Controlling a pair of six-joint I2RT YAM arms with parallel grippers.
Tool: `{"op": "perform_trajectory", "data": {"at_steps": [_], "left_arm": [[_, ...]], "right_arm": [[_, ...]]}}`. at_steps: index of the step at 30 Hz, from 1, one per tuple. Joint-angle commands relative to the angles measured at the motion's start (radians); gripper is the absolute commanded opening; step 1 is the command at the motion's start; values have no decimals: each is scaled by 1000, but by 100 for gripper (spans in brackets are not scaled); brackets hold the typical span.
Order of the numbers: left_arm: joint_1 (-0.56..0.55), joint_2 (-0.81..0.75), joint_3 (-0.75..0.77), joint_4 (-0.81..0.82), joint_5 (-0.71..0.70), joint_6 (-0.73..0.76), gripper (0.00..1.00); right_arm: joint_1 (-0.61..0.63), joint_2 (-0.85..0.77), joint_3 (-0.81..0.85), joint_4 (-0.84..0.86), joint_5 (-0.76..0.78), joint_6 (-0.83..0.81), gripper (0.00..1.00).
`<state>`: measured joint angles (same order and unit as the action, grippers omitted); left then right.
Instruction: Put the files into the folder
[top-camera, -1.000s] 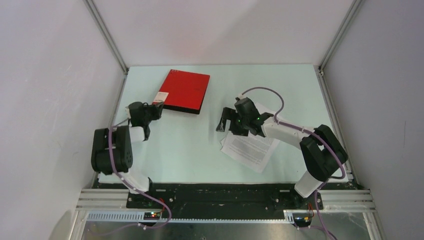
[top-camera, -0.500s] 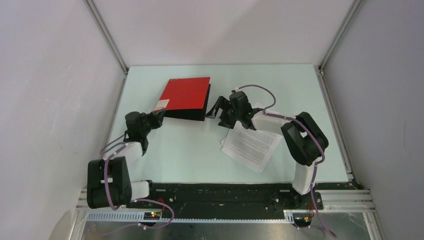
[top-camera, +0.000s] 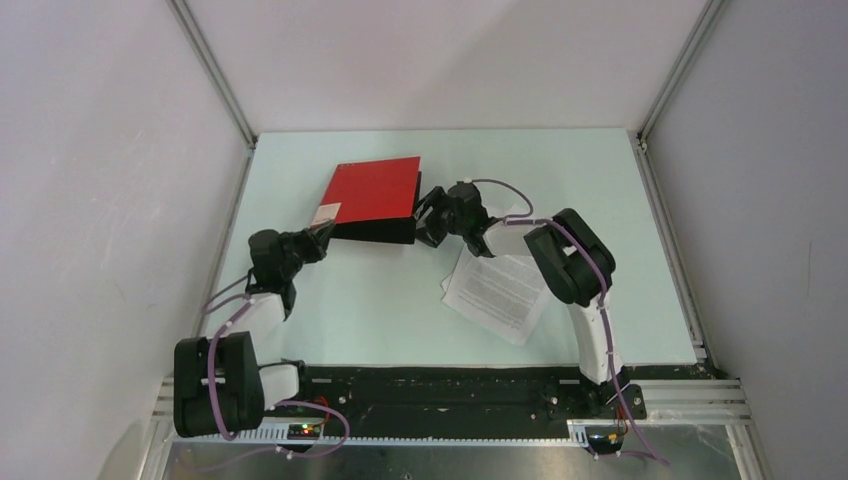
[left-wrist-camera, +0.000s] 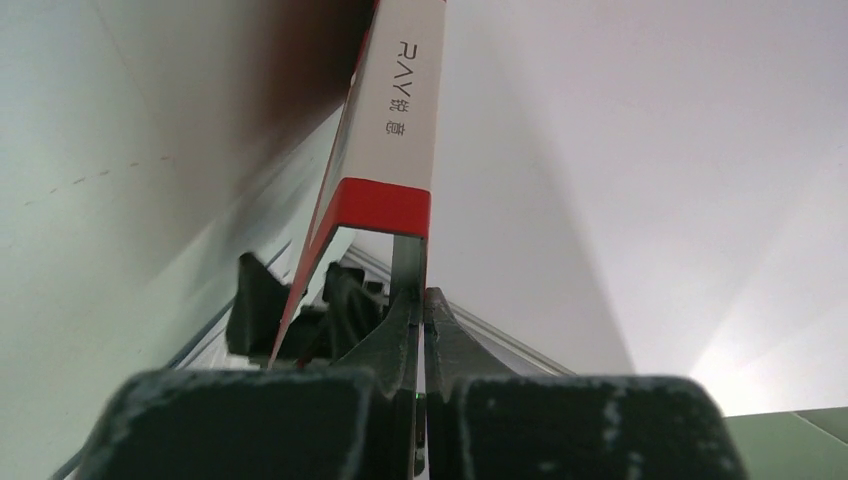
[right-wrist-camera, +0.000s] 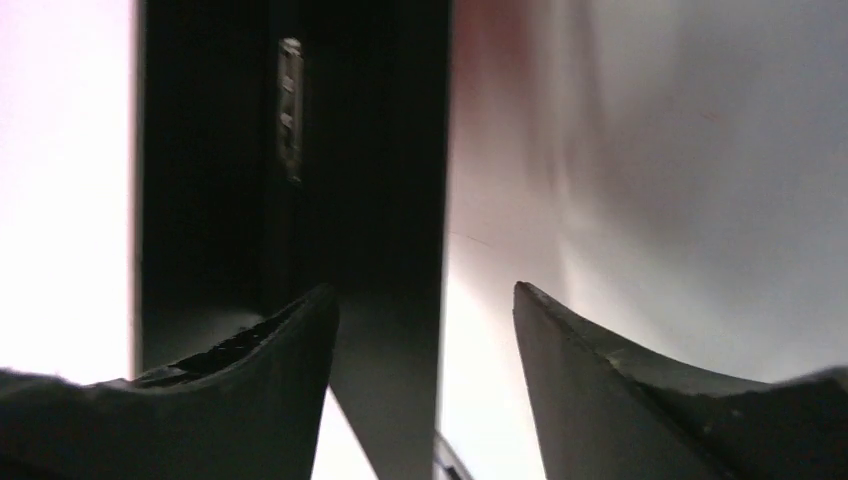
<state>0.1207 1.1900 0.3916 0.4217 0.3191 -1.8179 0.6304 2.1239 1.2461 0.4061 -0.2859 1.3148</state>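
Note:
The red folder (top-camera: 371, 190) lies at the back middle of the table, its cover raised so a black band shows under the near edge. My left gripper (top-camera: 322, 228) is shut on the cover's near-left corner by the white label (top-camera: 326, 212). In the left wrist view the red cover with its white label (left-wrist-camera: 405, 110) rises edge-on from the shut gripper (left-wrist-camera: 422, 300). My right gripper (top-camera: 428, 212) is at the folder's right edge, open. In the right wrist view the gripper (right-wrist-camera: 425, 300) has the black folder edge (right-wrist-camera: 385, 200) between its fingers, with a metal clip (right-wrist-camera: 290, 110) behind. The files (top-camera: 500, 292) lie flat to the right.
Grey walls with aluminium posts (top-camera: 215, 75) close in the pale green table (top-camera: 380, 310) on the left, back and right. The right arm's elbow (top-camera: 570, 255) hangs over the right side of the files. A black base rail (top-camera: 440, 385) runs along the near edge.
The left gripper has lifted the folder's cover by its corner and turned the folder squarer. The right gripper has moved left from above the files to the folder's right edge, its fingers narrowing.

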Motion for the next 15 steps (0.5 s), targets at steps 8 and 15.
{"op": "perform_trajectory", "data": {"at_steps": [8, 15], "left_arm": [[-21, -226, -48, 39, 58, -62, 14], [-30, -349, -77, 40, 84, 85, 99]], "right_arm": [[-4, -59, 168, -98, 79, -68, 0], [70, -296, 326, -723, 388, -581, 0]]}}
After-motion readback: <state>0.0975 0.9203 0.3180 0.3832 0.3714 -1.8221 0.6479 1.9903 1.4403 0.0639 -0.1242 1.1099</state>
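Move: The left hand, shut on the near, labelled corner of the red folder, has the folder's middle about 6 cm ahead, 9 cm to its right and some 5 cm below; the folder's free right edge is some 20 cm to its right, 3 cm ahead and 6 cm below. For the open right hand that edge lies only about 2 cm ahead, 2 cm left and 1 cm up, the folder's middle 4 cm ahead and 12 cm left at much its own height. The files lie some 17 cm back, 20 cm right and 5 cm below. Forward and left a few centimetres, the right hand pushes onto the folder's free edge and shuts its fingers on the black-lined back cover, then lifts, for about 7 cm of rise in all, easing back and left. The left hand draws up and back about 5 cm, opens wide and lets go of the near corner, its fingertips tilting up slightly. ##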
